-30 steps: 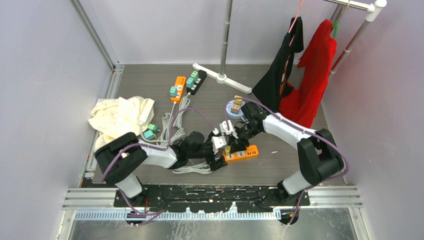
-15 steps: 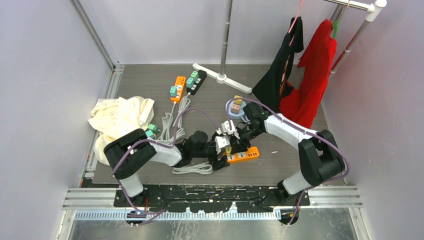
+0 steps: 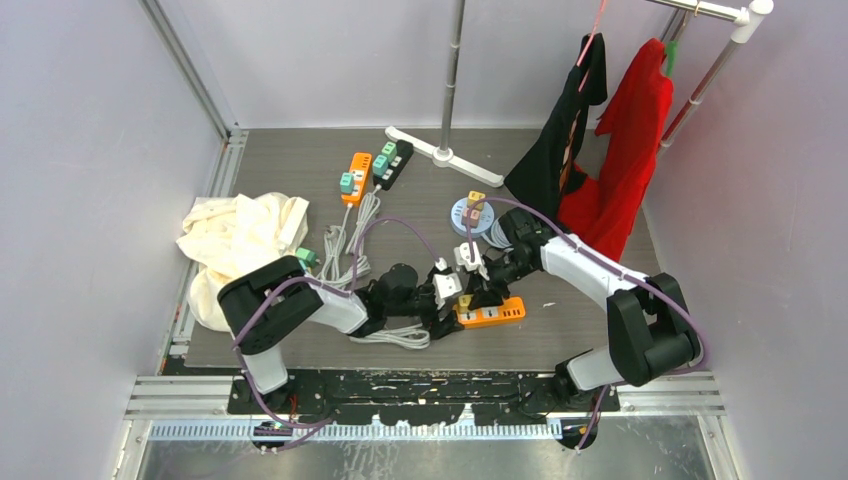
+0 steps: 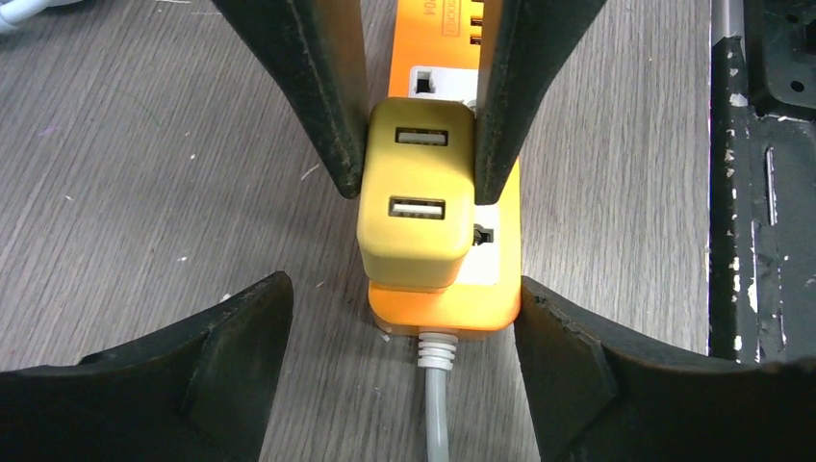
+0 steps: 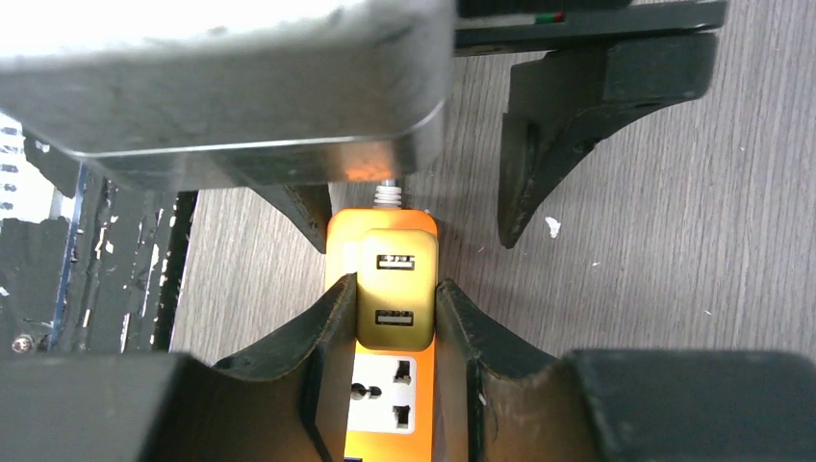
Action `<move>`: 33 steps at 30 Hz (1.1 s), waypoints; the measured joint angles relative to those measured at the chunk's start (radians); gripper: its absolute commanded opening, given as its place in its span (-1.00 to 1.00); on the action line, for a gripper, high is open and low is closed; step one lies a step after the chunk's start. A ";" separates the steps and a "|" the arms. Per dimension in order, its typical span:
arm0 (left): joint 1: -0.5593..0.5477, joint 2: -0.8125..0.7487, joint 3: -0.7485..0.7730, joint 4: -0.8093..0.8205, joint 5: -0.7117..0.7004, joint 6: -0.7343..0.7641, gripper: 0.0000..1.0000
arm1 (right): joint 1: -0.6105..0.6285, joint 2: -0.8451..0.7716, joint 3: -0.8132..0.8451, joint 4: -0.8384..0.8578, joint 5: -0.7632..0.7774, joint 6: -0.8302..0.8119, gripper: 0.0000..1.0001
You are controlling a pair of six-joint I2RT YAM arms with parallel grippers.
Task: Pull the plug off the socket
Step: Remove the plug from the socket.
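A yellow USB plug point(image 4: 416, 202) sits in the end socket of an orange power strip point(image 4: 443, 310) lying on the grey wood floor. My right gripper point(image 5: 395, 318) is shut on the plug point(image 5: 395, 279), one finger on each side. My left gripper point(image 4: 404, 375) stands open and straddles the cable end of the strip. Its right finger point(image 4: 597, 385) is at the strip's edge and its left finger point(image 4: 212, 375) is well clear. In the top view both grippers meet over the strip point(image 3: 495, 313) near the front middle.
The strip's white cable point(image 4: 438, 414) runs back between my left fingers to a coil point(image 3: 392, 337). Farther off are an orange strip point(image 3: 356, 178) and a black strip point(image 3: 393, 163), cream cloth point(image 3: 240, 235), a round blue power strip, the rack base point(image 3: 435, 150) and hanging garments point(image 3: 600, 150).
Both grippers and the orange strip have shifted a little to the right and toward the front. The left jaws have narrowed slightly. The right gripper keeps its hold on the plug.
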 measured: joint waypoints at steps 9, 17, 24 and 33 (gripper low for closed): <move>-0.006 0.040 0.005 0.021 0.013 0.017 0.35 | -0.001 0.000 -0.002 0.021 0.001 0.010 -0.77; -0.006 0.046 0.012 0.017 0.035 0.014 -0.09 | -0.001 0.000 -0.005 0.050 0.005 0.040 -0.77; -0.006 0.056 0.018 0.016 0.044 0.010 -0.95 | -0.002 0.000 -0.015 0.081 0.006 0.084 -0.78; -0.006 0.057 0.018 0.017 0.045 0.019 -1.00 | -0.014 -0.023 -0.026 0.083 0.018 0.090 -0.88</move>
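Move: Just under the left hand's open fingers, about 1 cm back, 1 cm right and 1 cm below its hand point, lies the cord end of the orange socket. The yellow plug sits some 4 cm to the right of that hand and 3 cm above it; the bundled cable lies about 13 cm left, 4 cm back and 2 cm below. The right hand already holds the yellow plug between its fingertips, with the socket's cord end about 3 cm left, 1 cm back and 4 cm below. Sinking about 1.5 cm and easing slightly back, the left hand straddles the socket's cord end and closes its wide-open fingers to about half, pinching the housing by its front and back sides. Meanwhile the right hand keeps its grip on the yellow plug and drifts about 1 cm forward, turning slightly clockwise, without lifting. ##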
